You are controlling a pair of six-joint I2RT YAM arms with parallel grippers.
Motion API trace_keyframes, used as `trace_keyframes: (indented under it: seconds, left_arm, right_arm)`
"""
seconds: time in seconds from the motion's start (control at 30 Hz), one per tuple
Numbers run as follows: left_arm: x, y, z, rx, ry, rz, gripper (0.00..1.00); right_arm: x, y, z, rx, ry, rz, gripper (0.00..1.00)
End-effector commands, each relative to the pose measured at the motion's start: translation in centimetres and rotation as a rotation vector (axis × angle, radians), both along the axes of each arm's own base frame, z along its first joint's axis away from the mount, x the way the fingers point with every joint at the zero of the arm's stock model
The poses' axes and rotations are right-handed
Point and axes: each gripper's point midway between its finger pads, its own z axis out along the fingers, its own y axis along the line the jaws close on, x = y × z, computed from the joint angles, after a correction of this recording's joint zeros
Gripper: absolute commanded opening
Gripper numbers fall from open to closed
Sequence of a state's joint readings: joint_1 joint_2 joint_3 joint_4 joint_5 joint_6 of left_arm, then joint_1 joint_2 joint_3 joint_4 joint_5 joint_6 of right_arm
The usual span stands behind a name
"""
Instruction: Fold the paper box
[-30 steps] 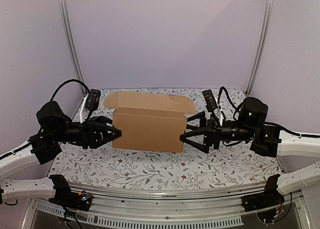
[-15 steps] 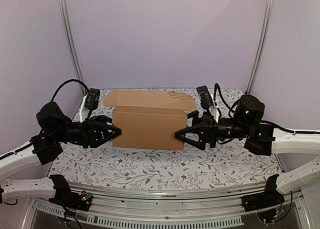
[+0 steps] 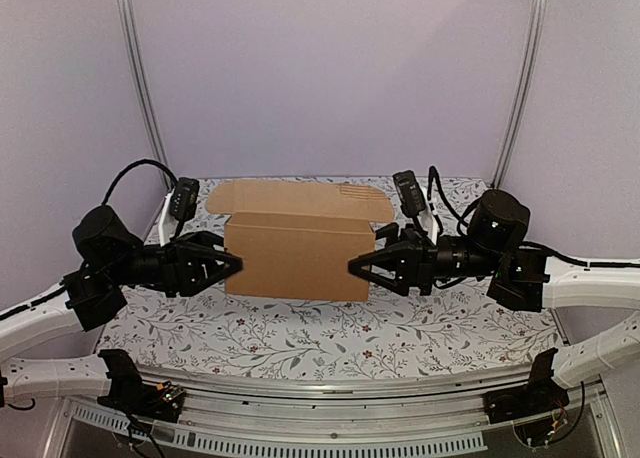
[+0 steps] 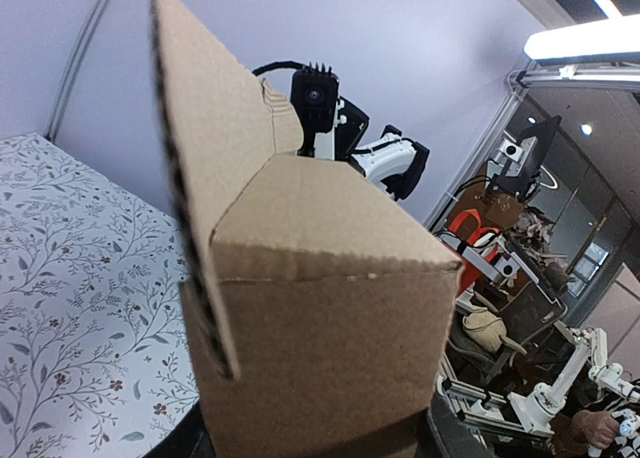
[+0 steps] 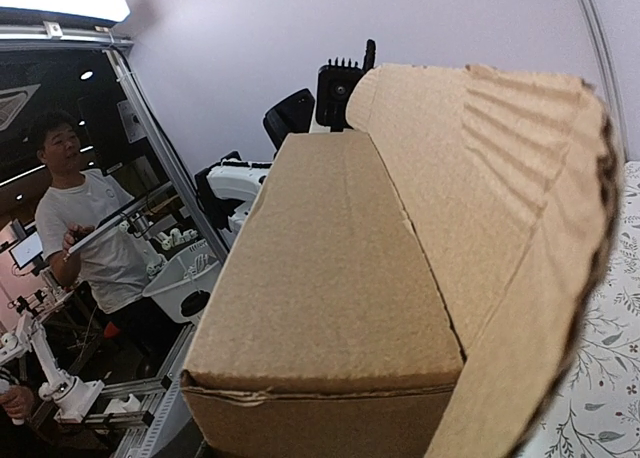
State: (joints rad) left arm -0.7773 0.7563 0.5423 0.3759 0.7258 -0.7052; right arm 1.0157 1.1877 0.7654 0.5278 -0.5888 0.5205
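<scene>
The paper box [image 3: 297, 258] is a brown rectangular carton held in the air above the flowered table [image 3: 320, 338]. Its long lid flap [image 3: 300, 198] lies open toward the back. My left gripper [image 3: 236, 265] is at the box's left end, and that end [image 4: 330, 348] fills the left wrist view with a dark finger [image 4: 455, 428] against its side, so the gripper is shut on it. My right gripper [image 3: 354, 268] straddles the right end. There the box [image 5: 330, 308] and its flap [image 5: 500, 228] hide the fingers, so contact is not visible.
Both arms reach in high above the table from the sides, with their grippers at the box's ends. Two metal posts [image 3: 140, 78] [image 3: 520, 78] stand at the back corners before a plain wall. A rail [image 3: 320, 388] runs along the table's near edge.
My right gripper has moved left onto the box's right end and its jaws have narrowed. The left gripper and the box have stayed where they were.
</scene>
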Motion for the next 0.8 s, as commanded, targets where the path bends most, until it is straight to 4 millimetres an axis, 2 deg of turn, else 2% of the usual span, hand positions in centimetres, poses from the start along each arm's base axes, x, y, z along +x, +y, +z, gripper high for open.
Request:
trace_keyframes:
  seconds: [0.0,0.07,0.17,0.23,0.53,0.63,0.77]
  left_arm:
    - [0.2,0.1,-0.3,0.001,0.005,0.024,0.25]
    - [0.4,0.1,-0.6,0.01,0.01,0.036,0.37]
    - [0.7,0.4,-0.9,0.033,0.015,0.068,0.72]
    - [0.7,0.7,-1.0,0.048,0.011,0.088,0.8]
    - [2.9,2.7,-3.5,0.224,0.06,0.281,0.98]
    - [4.6,3.4,-4.8,0.318,0.083,0.379,0.99]
    - [7.5,4.8,-7.2,0.463,0.124,0.546,0.98]
  right_arm:
    - [-0.5,0.0,1.1,0.032,-0.021,0.017,0.32]
    - [-0.4,0.0,1.1,0.029,-0.019,0.012,0.3]
    - [-0.2,0.0,0.3,-0.003,-0.016,-0.007,0.29]
    - [0.2,-0.1,-0.8,-0.053,-0.028,-0.032,0.29]
    - [2.0,-2.0,-6.7,-0.312,-0.203,-0.169,0.29]
    - [2.1,-2.4,-8.4,-0.358,-0.292,-0.173,0.27]
    - [2.5,-2.4,-10.9,-0.39,-0.414,-0.175,0.16]
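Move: The paper box hangs in the air between the two grippers, pinched at its ends: its middle is about 10 cm to the right of the left hand and some 10 cm to the left of the right hand, level with both and no farther out. Its raised lid flap stands about 5 cm beyond the box's middle and 6 cm above it. The bare table is roughly 30 cm below the box. Open the left gripper wide to let go of the box's left end, and draw it clear, about 4 to 5 cm forward, sinking and backing off left, while turning it some 20 degrees counter-clockwise. Keep the right fingers pinched on the other end and lower the box about 7 cm towards the table, tipping those fingers downwards. ##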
